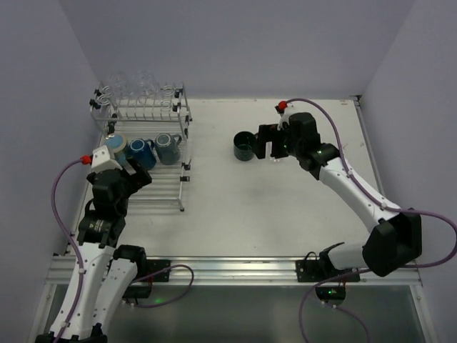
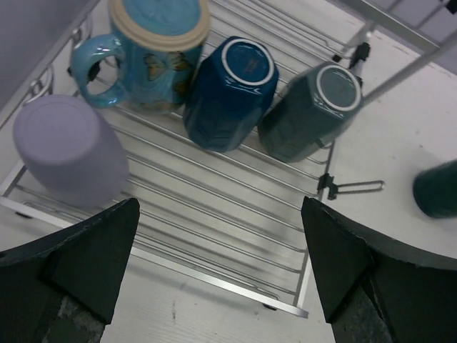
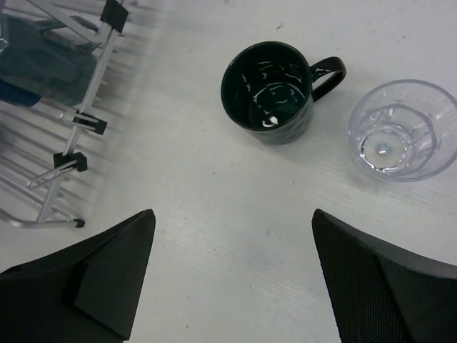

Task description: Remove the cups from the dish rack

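The dish rack (image 1: 182, 136) stands at the back left, with clear glass tumblers (image 1: 136, 86) on its upper tier. On its lower tier a light blue mug (image 2: 150, 50), a blue mug (image 2: 230, 93), a grey mug (image 2: 310, 111) and a lavender cup (image 2: 68, 150) sit upside down. My left gripper (image 2: 218, 264) is open and empty above the rack's front edge. A dark green mug (image 3: 270, 93) and a glass tumbler (image 3: 401, 130) stand upright on the table. My right gripper (image 3: 232, 271) is open and empty above the table, just short of them.
The rack's front right post with black connectors (image 3: 71, 161) lies left of the right gripper. The dark green mug (image 1: 245, 146) stands on the white table (image 1: 235, 207) right of the rack. Walls close the table in at the left, back and right.
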Controlling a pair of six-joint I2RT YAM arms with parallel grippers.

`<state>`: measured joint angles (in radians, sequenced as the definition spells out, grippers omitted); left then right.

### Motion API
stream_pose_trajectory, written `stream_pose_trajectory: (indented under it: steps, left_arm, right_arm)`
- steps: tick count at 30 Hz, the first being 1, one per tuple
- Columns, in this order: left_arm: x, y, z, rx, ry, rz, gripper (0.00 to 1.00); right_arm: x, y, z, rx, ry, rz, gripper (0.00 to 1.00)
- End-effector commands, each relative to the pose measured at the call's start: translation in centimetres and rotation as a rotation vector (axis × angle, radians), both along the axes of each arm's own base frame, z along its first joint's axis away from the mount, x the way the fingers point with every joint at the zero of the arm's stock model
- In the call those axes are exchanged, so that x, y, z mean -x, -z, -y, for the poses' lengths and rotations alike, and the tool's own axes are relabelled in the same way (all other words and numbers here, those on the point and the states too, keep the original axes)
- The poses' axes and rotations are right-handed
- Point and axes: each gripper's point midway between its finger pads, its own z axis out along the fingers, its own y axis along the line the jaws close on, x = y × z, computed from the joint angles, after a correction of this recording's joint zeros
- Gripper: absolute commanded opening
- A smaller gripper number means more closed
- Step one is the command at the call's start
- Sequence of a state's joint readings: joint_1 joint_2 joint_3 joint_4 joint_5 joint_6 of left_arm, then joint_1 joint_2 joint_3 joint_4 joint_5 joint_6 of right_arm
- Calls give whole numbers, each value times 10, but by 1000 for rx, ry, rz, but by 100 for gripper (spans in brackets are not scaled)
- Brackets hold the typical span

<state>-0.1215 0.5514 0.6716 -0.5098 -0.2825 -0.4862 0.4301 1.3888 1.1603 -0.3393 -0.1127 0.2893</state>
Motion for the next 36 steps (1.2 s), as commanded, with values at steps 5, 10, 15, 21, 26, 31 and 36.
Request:
stream_pose_trajectory:
  steps: [5, 10, 15, 21, 26, 31, 36]
  left_arm:
    - [14, 14, -56, -53, -376, -86, 100]
    - [20, 19, -77, -118, -505, -139, 100]
    - [6, 28, -87, -144, -554, -182, 100]
    - [-7, 39, -99, -180, -603, -239, 100]
    - [-8, 43, -114, -228, -646, -266, 99]
    - [-9, 49, -131, -211, -676, -287, 99]
    - [-21, 54, -133, -211, -646, -300, 97]
  right_arm:
    - [9, -5, -2, -68, -39, 115, 93]
    - [16, -10, -4, -94, -66, 128, 93]
    - [20, -15, -8, -112, -96, 129, 93]
    - [22, -15, -9, -111, -108, 121, 92]
    - [23, -16, -11, -116, -121, 124, 91]
    - [23, -12, -13, -117, -131, 110, 91]
    - [24, -10, -15, -117, -140, 102, 91]
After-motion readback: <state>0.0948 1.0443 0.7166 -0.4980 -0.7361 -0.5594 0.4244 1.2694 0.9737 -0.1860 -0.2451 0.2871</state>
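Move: The lavender cup, upside down on the rack's near-left part, lies about 14 cm to the left of the open left hand, 4 cm ahead and some 12 cm below. The butterfly mug stands about 12 cm beyond that cup and 5 cm to its right; the dark blue cup is straight ahead of the left hand, roughly 14 cm out and 11 cm lower. From the right hand, the lavender cup is some 62 cm left, 5 cm back and 12 cm down. Towards the lavender cup: the left hand swings about 13 cm to its left and sinks some 8 cm, turning counter-clockwise and tipping its fingers further down until the wide-open fingertips stand either side of the cup's near end; no grip yet. The empty right hand draws back about 3 cm from the dark mug and the glass, dipping and rising again on the way, then waits open. ##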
